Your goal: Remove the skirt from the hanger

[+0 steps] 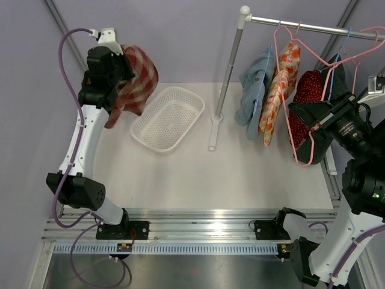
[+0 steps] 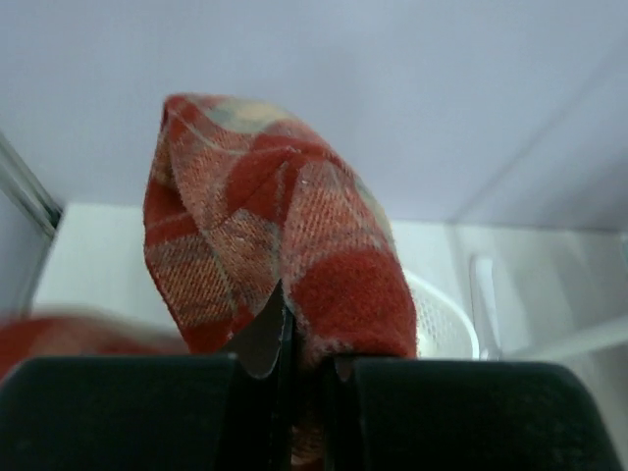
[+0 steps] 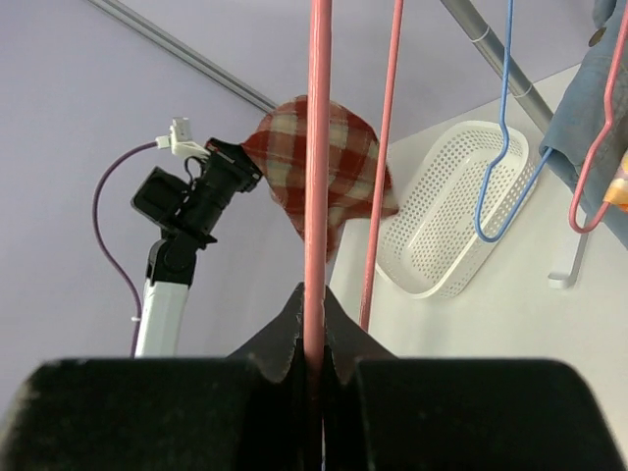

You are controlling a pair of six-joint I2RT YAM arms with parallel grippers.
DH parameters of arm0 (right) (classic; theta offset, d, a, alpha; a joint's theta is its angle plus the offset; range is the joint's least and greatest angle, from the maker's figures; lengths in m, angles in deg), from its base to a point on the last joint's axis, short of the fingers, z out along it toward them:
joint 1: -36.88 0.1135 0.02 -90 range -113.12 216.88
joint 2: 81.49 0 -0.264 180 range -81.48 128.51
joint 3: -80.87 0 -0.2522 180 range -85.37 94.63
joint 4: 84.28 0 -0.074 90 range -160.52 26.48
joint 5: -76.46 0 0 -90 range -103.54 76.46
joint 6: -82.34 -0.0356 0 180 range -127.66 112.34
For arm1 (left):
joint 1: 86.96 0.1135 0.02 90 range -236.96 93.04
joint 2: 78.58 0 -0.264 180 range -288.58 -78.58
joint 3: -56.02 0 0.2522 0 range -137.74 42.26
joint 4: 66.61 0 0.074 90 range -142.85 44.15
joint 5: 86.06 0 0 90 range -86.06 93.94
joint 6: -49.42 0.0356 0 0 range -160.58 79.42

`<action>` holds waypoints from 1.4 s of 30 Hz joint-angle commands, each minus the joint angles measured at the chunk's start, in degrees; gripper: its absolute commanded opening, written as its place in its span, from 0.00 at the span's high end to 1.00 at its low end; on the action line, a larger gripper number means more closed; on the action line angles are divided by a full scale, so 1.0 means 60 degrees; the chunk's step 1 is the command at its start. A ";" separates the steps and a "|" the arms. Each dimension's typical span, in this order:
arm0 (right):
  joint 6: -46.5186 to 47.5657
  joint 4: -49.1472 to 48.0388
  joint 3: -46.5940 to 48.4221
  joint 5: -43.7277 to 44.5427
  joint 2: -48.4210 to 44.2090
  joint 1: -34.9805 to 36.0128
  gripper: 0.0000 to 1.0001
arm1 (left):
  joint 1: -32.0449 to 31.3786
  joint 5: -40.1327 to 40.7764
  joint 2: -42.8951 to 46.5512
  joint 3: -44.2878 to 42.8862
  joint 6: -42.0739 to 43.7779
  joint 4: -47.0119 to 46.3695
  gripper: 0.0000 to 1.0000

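Observation:
The skirt (image 1: 137,78) is red plaid cloth, bunched and hanging from my left gripper (image 1: 125,71), which is raised at the far left, above and left of the basket. In the left wrist view the left gripper (image 2: 304,343) is shut on a fold of the skirt (image 2: 275,226). The pink wire hanger (image 1: 308,164) is held up off the rail at the right, well apart from the skirt. My right gripper (image 1: 299,117) holds its side wire. The right wrist view shows the right gripper (image 3: 314,319) shut on the pink hanger wire (image 3: 318,147), with the skirt (image 3: 348,172) far behind it.
A white perforated basket (image 1: 168,117) lies on the table at left of centre. A grey rack pole (image 1: 231,60) stands mid-table and carries a blue denim garment (image 1: 255,90), an orange floral one (image 1: 280,84) and a red dotted one (image 1: 310,87). A blue hanger (image 3: 505,147) hangs nearby.

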 commanded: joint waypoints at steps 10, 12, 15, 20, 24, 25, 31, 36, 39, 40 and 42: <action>0.0404 -0.0366 0.0029 0.0057 0.0541 -0.0037 1.00 | -0.0760 -0.1345 -0.0318 0.1206 -0.0206 -0.1992 1.00; 0.0360 -0.0556 0.0044 -0.0001 0.0731 -0.0037 1.00 | -0.0923 -0.1037 -0.0391 0.1440 -0.0089 -0.2051 1.00; 0.0199 -0.0980 0.0073 -0.0235 0.1082 -0.0037 1.00 | -0.1012 -0.0860 -0.0698 0.1893 -0.0263 -0.2109 1.00; 0.0213 -0.1201 0.0834 -0.0266 0.1874 0.0197 1.00 | -0.0997 0.0000 -0.1501 0.2584 -0.0834 -0.2199 0.81; 0.0593 -0.1115 0.1140 0.0638 0.2706 0.1118 1.00 | -0.0982 0.0209 -0.2133 0.2335 -0.1872 -0.0971 0.01; 0.1044 -0.0867 0.1360 0.0904 0.2942 0.1338 1.00 | -0.1011 0.0166 -0.2047 0.2712 -0.2006 -0.0967 0.01; 0.2174 0.0569 0.3410 0.1740 0.3530 0.1692 1.00 | -0.1551 0.0618 -0.0116 0.4518 -0.1759 -0.1935 0.01; 0.2790 0.2327 0.4644 0.3201 0.2700 0.1692 1.00 | -0.2095 0.0854 0.0852 0.3989 -0.1655 -0.0851 0.01; 0.3303 0.2825 0.4220 0.4227 0.1660 0.1692 1.00 | -0.2198 0.0679 0.1921 0.4414 -0.1714 -0.0909 0.01; 0.3507 0.3044 0.4219 0.4449 0.1510 0.1692 1.00 | -0.2213 0.0678 0.2184 0.4604 -0.1729 -0.0865 0.01; 0.3582 0.3762 0.4219 0.5106 0.1203 0.1692 1.00 | -0.2213 0.0590 0.2784 0.4708 -0.1714 -0.0617 0.01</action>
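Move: The left hand, pointing forward, still pinches the red plaid skirt, which hangs free of its hanger. The basket's middle lies about 5 cm ahead of this hand, 13 cm to its right and some 38 cm below. The rack's foot stands about 18 cm to the right of the basket and 4 cm nearer. From the right hand, keeping the empty pink hanger, the basket is roughly 35 cm ahead, 33 cm left and 48 cm down; the orange flowered cloth hangs about 27 cm straight ahead, 12 cm lower. Down and to the right over the basket goes the left hand, sinking some 26 cm in all and tipping its fingers about 30 degrees downward; partway down the fingers open wide and let go of the skirt, then the hand rises away, drawing back. The right hand keeps its grip on the hanger, swings forward towards the hung clothes and returns, rolling a little. ##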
